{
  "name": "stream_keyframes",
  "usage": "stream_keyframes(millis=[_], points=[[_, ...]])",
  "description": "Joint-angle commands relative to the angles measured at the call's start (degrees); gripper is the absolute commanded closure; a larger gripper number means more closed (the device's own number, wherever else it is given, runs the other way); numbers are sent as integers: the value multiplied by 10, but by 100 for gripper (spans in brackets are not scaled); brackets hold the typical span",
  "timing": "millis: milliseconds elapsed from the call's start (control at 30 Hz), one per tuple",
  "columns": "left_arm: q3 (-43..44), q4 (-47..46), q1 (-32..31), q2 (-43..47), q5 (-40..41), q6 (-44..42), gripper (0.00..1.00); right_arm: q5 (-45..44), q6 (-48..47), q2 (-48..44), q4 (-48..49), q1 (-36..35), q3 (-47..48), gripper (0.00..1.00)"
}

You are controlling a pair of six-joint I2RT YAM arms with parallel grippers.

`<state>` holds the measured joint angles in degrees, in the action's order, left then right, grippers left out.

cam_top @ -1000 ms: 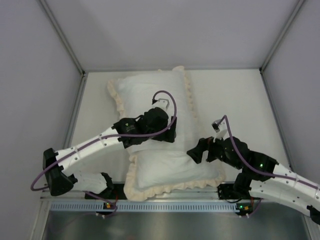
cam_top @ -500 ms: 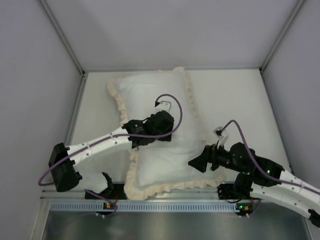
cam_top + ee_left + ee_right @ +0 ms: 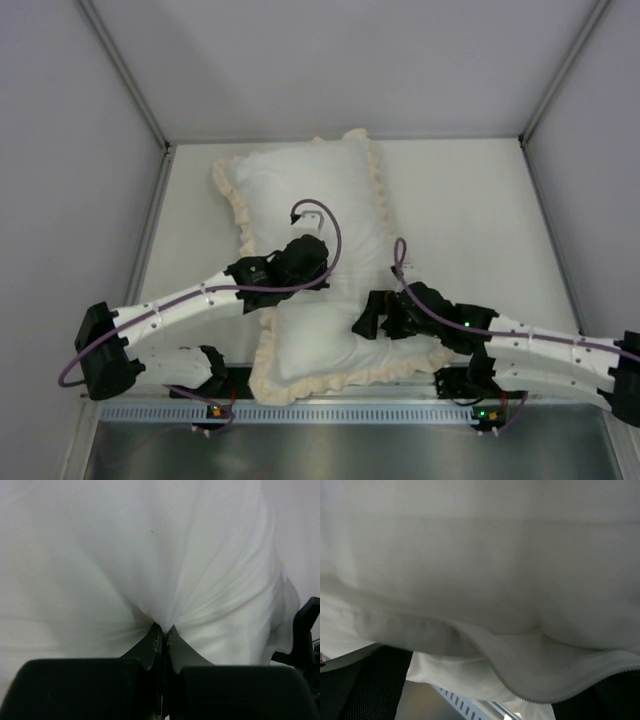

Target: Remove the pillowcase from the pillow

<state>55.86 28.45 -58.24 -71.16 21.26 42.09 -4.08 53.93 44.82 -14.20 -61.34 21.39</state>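
Note:
The pillowcase (image 3: 300, 185) lies white face up on the table, its cream ruffled border (image 3: 232, 205) showing round the edges. It bulges full; the pillow is hidden inside it. My left gripper (image 3: 312, 258) sits on the middle of the pillowcase, shut on a pinch of its white fabric (image 3: 165, 595), which puckers into the closed jaws of the left gripper (image 3: 163, 628). My right gripper (image 3: 368, 322) presses into the near right part of the pillowcase. In the right wrist view the right gripper (image 3: 485, 680) stands open, with white fabric and a toothed zip edge (image 3: 560, 694) between its fingers.
Grey walls close in the table (image 3: 470, 200) on the left, right and far sides. A perforated metal rail (image 3: 330, 412) runs along the near edge, just under the pillowcase's front frill (image 3: 320, 385). Both arm bases stand at that edge.
My left gripper has shut on the white fabric and lowered slightly. My right arm has moved down and slightly left, bringing its gripper against the pillowcase's near right part.

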Motion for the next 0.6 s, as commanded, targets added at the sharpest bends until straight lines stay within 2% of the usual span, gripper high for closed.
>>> stream_keyframes(millis=[0, 33, 133, 333, 433, 567], points=[[-45, 33, -17, 34, -31, 33, 100, -60, -36, 134, 62, 13, 48, 1], [-54, 33, -23, 51, -30, 49, 100, -60, -51, 194, 65, 24, 92, 0], [-87, 33, -54, 73, -13, 90, 100, -66, -96, 274, 65, 64, 168, 1], [-123, 32, -93, 67, 6, 133, 100, -38, -160, 301, 64, 188, 257, 1], [-112, 32, -102, 44, 12, 134, 100, 12, -190, 327, 55, 241, 312, 1], [-78, 31, -116, 11, 18, 128, 100, 14, -240, 350, 0, 270, 374, 1]])
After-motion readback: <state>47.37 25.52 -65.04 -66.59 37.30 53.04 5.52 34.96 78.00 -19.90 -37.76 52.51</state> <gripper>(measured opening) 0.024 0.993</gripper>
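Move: The left gripper already holds a pinch of the white cloth at its fingertips. The case's zippered edge hangs right at the open right fingertips, some 7 cm back, 12 cm right and 5 cm below the left hand. From the right hand the pinched fold is about 12 cm left, 7 cm ahead and 5 cm higher, and the pillow's near right corner some 16 cm right, 9 cm back and 6 cm below. Sweep the open right gripper a few centimetres left and slightly down, then forward past the left gripper's right side, about 15 cm in all and rising some 4 cm, pushing the white cloth along with its spread fingertips. Keep the left gripper shut on its pinch, easing about 2 cm left while it turns some 10 degrees counter-clockwise. ##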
